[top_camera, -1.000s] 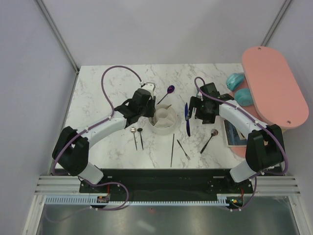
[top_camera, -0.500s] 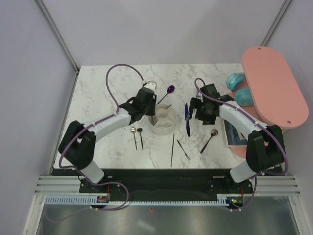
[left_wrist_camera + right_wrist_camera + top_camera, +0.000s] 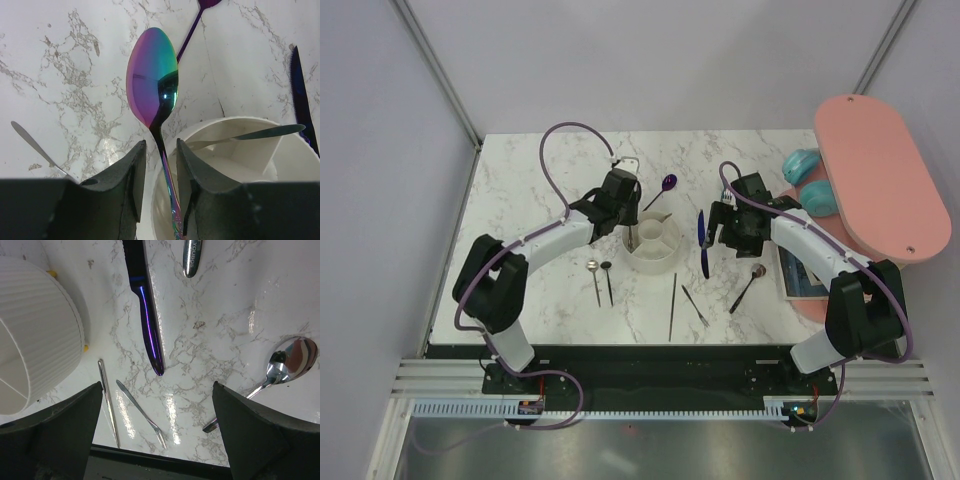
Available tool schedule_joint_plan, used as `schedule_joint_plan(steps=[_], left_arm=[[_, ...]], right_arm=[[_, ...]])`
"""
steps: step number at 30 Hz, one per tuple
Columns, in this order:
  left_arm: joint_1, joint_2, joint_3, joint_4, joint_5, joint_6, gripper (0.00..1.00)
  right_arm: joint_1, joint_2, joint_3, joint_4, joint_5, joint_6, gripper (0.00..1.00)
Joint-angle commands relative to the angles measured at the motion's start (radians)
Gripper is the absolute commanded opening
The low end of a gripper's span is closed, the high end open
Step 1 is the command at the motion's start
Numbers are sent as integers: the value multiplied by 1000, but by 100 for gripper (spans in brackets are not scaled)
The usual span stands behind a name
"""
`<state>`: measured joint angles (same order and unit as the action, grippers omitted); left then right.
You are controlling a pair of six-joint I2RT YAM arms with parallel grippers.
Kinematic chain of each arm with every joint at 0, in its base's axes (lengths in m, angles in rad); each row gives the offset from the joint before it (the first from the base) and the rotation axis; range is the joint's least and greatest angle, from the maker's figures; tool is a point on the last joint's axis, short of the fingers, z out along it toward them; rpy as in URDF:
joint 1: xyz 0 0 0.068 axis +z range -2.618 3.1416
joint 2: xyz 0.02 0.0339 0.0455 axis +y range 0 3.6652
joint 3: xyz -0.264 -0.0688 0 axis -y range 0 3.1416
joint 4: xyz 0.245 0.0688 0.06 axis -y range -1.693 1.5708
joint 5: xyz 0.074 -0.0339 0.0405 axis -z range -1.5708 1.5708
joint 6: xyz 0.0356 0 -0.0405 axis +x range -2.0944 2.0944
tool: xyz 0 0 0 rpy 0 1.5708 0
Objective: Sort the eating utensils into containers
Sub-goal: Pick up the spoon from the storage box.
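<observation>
The white holder [image 3: 653, 243] stands mid-table. In the left wrist view an iridescent spoon [image 3: 152, 75] has its handle down inside the holder [image 3: 225, 122] and its bowl out over the rim. My left gripper [image 3: 160, 142] straddles that handle, jaws wider than it, gap on the left; from above the left gripper [image 3: 625, 215] is at the holder's left rim. A silver utensil [image 3: 250, 135] lies in the holder. My right gripper [image 3: 157, 390] hangs wide open over a dark blue knife [image 3: 145, 300], right of the holder [image 3: 35, 325]. A purple spoon [image 3: 667, 183] lies behind.
On the marble lie a silver spoon [image 3: 292, 357], a thin stick [image 3: 108, 400], a small fork [image 3: 140, 412] and two short utensils [image 3: 600, 282]. The pink oval board [image 3: 880, 180] with teal objects [image 3: 810, 180] overhangs the right edge. The table's near edge [image 3: 150, 460] is close.
The left arm's elbow has swung in and its gripper has shifted slightly toward the far side beside the holder. The right arm has barely moved.
</observation>
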<state>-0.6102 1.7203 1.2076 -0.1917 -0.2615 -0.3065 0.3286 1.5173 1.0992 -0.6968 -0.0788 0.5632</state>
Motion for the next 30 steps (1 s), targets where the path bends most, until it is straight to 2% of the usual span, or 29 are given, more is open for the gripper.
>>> schedule_joint_plan(steps=[1, 4, 6, 7, 10, 12, 22, 30], left_arm=[[13, 45, 41, 18, -30, 29, 37], [12, 48, 32, 43, -18, 30, 36], [13, 48, 27, 54, 5, 29, 29], [13, 47, 27, 63, 14, 32, 20], [13, 33, 27, 70, 36, 33, 7], [13, 13, 23, 75, 47, 37, 3], [13, -71, -34, 89, 45, 46, 2], [13, -106, -22, 80, 50, 60, 2]], right_arm=[[-8, -22, -1, -12, 5, -20, 98], [-10, -16, 5, -15, 4, -23, 98], [-10, -14, 7, -20, 4, -25, 98], [-10, -12, 7, -18, 5, -26, 98], [-10, -6, 11, -20, 7, -25, 98], [-8, -2, 14, -18, 5, -23, 98], [-10, 24, 25, -3, -6, -5, 98], [-10, 35, 25, 8, -7, 6, 98]])
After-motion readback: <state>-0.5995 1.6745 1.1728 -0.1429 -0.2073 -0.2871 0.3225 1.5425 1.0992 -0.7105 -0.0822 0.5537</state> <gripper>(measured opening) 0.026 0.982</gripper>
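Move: The spoon leans in the storage box with its bowl forward and up, its shaft already between the left hand's half-open fingers; its middle is roughly 1 cm back and 2 cm below. The box's centre is some 6 cm back, 4 cm right and 8 cm lower. On the table 12 cm below, the purple spoon lies about 4 cm ahead and 6 cm right, the thin fork 11 cm left and 4 cm back. From the right hand the spoon is around 7 cm ahead, 18 cm left and 1 cm below. Easing forward about 1 cm and slightly down and to the right, the left hand shuts its half-open fingers on the spoon's shaft just below the bowl and pinches it. Keeping that hold, the hand draws back about 1.5 cm, then rises 1.5 cm or so at the end, away from the box, with its attitude almost unchanged. ##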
